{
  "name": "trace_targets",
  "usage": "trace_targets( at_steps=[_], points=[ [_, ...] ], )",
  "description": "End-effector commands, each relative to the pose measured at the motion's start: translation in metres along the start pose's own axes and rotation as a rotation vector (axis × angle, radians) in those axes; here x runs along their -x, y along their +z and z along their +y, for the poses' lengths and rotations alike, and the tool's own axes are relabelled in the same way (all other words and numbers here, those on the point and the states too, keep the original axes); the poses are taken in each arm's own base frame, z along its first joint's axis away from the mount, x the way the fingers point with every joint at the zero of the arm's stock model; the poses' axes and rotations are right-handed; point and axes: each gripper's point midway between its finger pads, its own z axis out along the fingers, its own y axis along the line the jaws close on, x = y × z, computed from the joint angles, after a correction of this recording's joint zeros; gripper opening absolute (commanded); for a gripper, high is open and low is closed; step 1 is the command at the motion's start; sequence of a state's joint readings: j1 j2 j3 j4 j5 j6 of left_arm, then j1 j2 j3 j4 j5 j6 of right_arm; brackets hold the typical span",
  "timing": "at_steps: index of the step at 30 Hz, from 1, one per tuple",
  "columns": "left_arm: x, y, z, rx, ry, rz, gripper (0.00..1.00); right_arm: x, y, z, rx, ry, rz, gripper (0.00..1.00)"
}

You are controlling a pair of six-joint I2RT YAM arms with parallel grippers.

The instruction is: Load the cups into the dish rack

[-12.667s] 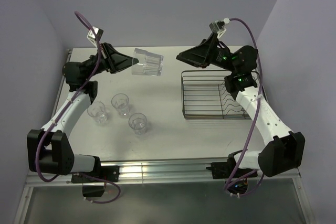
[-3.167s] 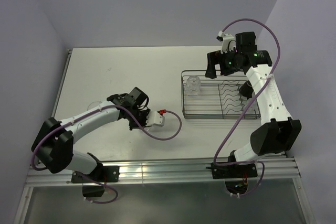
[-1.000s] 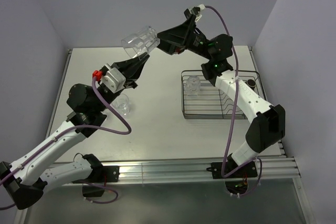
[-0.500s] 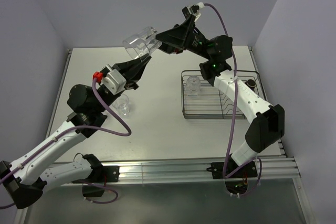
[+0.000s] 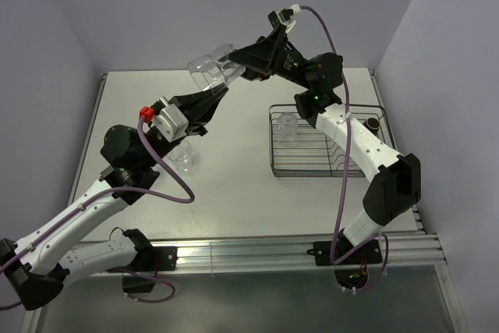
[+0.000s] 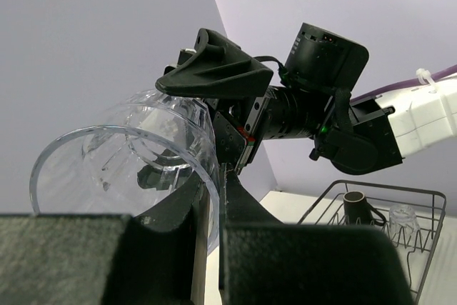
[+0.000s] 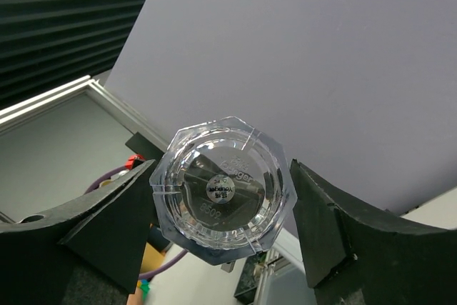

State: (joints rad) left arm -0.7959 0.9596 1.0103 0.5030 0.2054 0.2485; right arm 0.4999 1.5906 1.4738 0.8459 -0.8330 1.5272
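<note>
A clear faceted cup hangs on its side high above the table's back. My left gripper is shut on its rim wall, which shows pinched between the fingers in the left wrist view. My right gripper reaches in from the right. Its two fingers stand against either side of the cup's octagonal base. The dish rack sits at the right, holding a small clear cup and a dark brown mug. Another clear cup stands on the table beneath the left arm.
The left arm stretches up across the table's left half and hides part of it. The rack with the mug and the small cup also shows in the left wrist view. Walls close the back and both sides.
The right gripper's fingers have closed in on the base of the raised cup. The cup and both grippers have risen slightly.
</note>
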Motion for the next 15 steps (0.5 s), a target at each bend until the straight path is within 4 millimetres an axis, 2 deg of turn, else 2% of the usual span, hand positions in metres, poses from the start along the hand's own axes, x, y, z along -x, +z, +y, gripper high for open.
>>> trace_targets(
  at_steps=[1, 6, 10, 11, 13, 14, 15],
  points=[
    [0.026, 0.003, 0.001, -0.005, -0.004, -0.075, 0.00, -0.001, 0.005, 0.033, 0.088, -0.090, 0.013, 0.75],
    [0.023, 0.001, 0.003, 0.010, -0.005, -0.064, 0.01, -0.002, 0.004, 0.034, 0.089, -0.096, 0.015, 0.62],
    [0.018, -0.001, 0.005, 0.024, -0.005, -0.044, 0.33, -0.001, 0.003, 0.031, 0.078, -0.103, 0.012, 0.56],
    [0.016, -0.002, 0.005, 0.025, -0.005, -0.031, 0.48, 0.000, 0.002, 0.029, 0.072, -0.106, 0.010, 0.53],
    [0.012, -0.005, 0.009, 0.051, -0.006, -0.014, 0.63, 0.005, -0.002, 0.022, 0.040, -0.111, -0.004, 0.49],
    [0.010, -0.007, 0.010, 0.058, -0.001, -0.004, 0.75, 0.008, -0.004, 0.020, 0.028, -0.116, -0.012, 0.45],
    [0.006, -0.009, 0.010, 0.057, 0.002, 0.017, 0.79, 0.009, -0.008, 0.014, 0.010, -0.112, -0.015, 0.44]
  ],
)
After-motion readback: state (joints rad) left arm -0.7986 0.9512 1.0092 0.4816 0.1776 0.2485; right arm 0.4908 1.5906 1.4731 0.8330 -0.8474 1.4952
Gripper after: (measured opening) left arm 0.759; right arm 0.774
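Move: The cup is already shared between both hands, high above the table: its middle lies about 5 cm ahead of the left hand and 3 cm up, and from the right hand about 5 cm left, 2 cm back and 2 cm up. The dish rack's middle lies some 31 cm right of the right hand, 16 cm ahead and 47 cm below. A waiting cup stands roughly 17 cm left of the left hand, 15 cm ahead and 46 cm below. Holding nearly still, the left hand spreads its closed fingers to about three quarters open, ending its pinch on the cup's rim wall, one finger inside the mouth and one outside. The right hand keeps its hold around the base, fingers pointing left and slightly up, and only at the very end eases down by about half a centimetre. ##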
